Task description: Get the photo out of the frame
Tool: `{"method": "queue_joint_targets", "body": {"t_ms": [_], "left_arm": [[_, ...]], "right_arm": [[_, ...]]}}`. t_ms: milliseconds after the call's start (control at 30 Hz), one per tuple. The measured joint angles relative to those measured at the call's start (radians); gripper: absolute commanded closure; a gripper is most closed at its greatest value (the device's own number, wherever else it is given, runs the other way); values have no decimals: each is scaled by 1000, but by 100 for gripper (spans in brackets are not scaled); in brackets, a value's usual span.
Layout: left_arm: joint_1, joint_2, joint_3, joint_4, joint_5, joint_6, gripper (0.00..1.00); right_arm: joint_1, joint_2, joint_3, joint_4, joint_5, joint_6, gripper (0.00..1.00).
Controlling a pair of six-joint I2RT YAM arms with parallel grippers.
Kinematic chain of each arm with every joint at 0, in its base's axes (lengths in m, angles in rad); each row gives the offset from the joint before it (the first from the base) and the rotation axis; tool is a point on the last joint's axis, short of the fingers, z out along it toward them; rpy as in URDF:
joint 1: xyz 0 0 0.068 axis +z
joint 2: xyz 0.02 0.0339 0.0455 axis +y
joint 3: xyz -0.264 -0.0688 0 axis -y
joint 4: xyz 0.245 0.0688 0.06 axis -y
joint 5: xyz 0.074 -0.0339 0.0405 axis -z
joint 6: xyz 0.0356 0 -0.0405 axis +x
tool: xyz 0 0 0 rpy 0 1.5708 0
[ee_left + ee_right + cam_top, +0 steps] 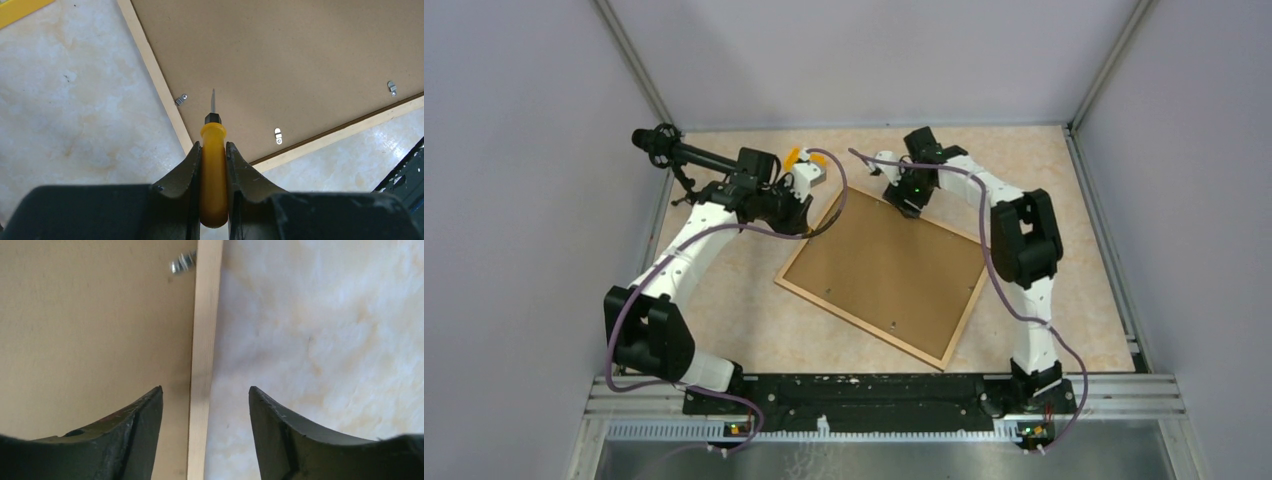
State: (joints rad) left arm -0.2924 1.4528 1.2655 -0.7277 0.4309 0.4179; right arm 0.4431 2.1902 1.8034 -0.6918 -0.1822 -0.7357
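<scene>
The frame (884, 275) lies face down and turned askew on the table, its brown fibreboard back (280, 60) up. The photo is hidden under that back. My left gripper (804, 195) hovers at the frame's left edge, shut on a yellow-handled screwdriver (213, 165). Its thin blade (213, 101) points over the back, close to a metal clip (181, 100) on the rim. My right gripper (908, 203) stands open at the frame's far edge. Its jaws straddle the pale wooden rim (205, 340), one finger (135, 425) over the back and the other over the table.
More small clips (278, 135) (392, 88) sit along the rim, and one (181, 263) lies ahead of the right gripper. A yellow object (20, 10) lies on the marbled table (724, 320) beyond the frame's corner. Grey walls enclose the cell; a metal rail (874, 390) runs along the near edge.
</scene>
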Motion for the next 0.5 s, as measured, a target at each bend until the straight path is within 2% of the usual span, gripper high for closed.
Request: {"method": "queue_joint_targets", "body": {"t_ms": [367, 500], "left_arm": [[-18, 0, -15, 1, 0, 31, 100], [-23, 0, -16, 2, -1, 32, 100]], "right_arm": [[-219, -356, -369, -14, -1, 66, 36], [-236, -411, -482, -13, 21, 51, 41]]}}
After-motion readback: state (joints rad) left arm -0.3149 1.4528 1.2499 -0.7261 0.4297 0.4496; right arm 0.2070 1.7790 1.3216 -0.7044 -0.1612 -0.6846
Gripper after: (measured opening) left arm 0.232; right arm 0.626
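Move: My right hand is over the far rim of the upturned frame, its open fingers either side of it. The frame's right-hand corner lies about 20 cm to its right, 8 cm back and some 3 cm lower. The far-rim clip is about 8 cm left and 3 cm farther out, the right-rim clip roughly 13 cm right and 19 cm back. From my left hand, which holds the screwdriver, that corner is about 41 cm right, 6 cm ahead and 15 cm below. With the fingers staying open, I carry my right hand off to the right and back, about 16 cm in all, following the far rim towards the frame's right-hand corner. I lift it 3 or 4 cm on the way, then start to sink again near the end, while the wrist turns clockwise by some 15 degrees. ##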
